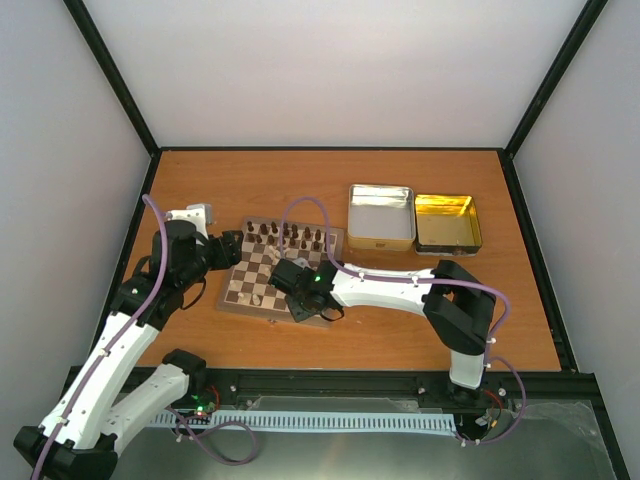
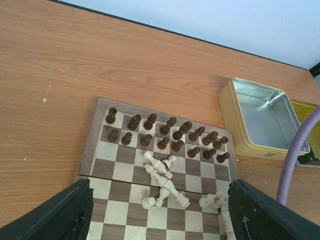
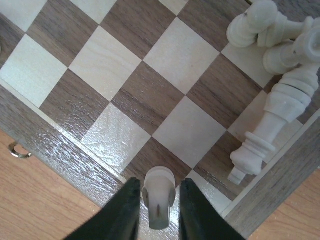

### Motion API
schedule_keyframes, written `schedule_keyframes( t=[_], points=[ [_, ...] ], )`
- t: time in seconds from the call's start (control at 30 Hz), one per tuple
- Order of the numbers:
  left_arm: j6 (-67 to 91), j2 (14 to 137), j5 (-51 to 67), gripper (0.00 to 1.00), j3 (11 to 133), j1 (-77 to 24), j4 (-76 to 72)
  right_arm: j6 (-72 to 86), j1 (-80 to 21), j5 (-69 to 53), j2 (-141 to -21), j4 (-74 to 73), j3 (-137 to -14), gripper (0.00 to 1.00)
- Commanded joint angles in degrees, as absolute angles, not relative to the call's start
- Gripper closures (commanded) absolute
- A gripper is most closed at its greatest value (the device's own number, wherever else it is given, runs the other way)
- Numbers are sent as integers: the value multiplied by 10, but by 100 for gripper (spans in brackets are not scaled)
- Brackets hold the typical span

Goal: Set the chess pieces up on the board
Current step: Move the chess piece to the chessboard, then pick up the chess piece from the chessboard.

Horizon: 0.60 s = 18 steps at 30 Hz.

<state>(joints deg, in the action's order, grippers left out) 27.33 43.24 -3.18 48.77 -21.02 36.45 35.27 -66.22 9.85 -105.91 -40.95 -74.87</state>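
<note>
The board [image 1: 243, 283] lies left of the table's middle. Dark brown chess pieces [image 2: 165, 132] stand in two rows along its far side. Cream chess pieces [image 2: 162, 177] lie toppled in a heap mid-board, with more [image 2: 215, 201] lying near the right edge. My right gripper [image 3: 159, 184] points down at the board's near edge, open only a little. One cream piece [image 3: 159, 205] stands upright between its fingers with a thin gap on each side. My left gripper [image 2: 160, 184] hovers over the board's left side, open wide and holding nothing.
A silver tin [image 1: 381, 215] and a gold tin [image 1: 447, 222] stand open to the right of the board. Several cream pieces [image 3: 270, 120] lie close to the right of my right gripper. A small brass latch [image 3: 17, 150] sits at the board's edge.
</note>
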Motion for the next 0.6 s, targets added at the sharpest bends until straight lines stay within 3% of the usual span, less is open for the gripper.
schedule_keyframes(
  t=[0.0,0.17,0.4,0.57],
  points=[
    [281,433,-25,25,493,-214,353,356,-665,97,-1031,-414,-761,69],
    [281,431,-25,25,495,-214,357,372,-656,116,-988,-384,-751,57],
    [280,421,-28,25,493,-214,359,458,-600,159,-911,-342,-660,56],
    [281,418,-23,25,490,-214,357,451,-578,145,-921,-337,-645,57]
  ],
)
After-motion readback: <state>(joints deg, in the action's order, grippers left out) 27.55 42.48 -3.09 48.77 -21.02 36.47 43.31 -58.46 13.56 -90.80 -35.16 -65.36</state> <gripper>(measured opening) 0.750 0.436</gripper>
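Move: Between the right fingers, the white piece just set down stands on the board's near row, about 1 cm below the hand point. The long white piece lying by the board's right edge is some 5 cm ahead, 3 cm right and 2 cm lower. A pair of white pieces lies 8 cm straight ahead and 2 cm lower; another standing white piece is 11 cm left and level in reach. From the left hand, the long piece is about 7 cm ahead, 16 cm right and 21 cm down. Opening its already loosened fingers wider around the standing piece, the right hand backs straight up off it. From roughly halfway through the climb of about 6 cm it swings forward and right, some 5 cm each way, ending high over the board's right edge beside the long lying piece. The hand turns about 15 degrees clockwise and tilts its left side up some 10 degrees; the fingers stay open. ##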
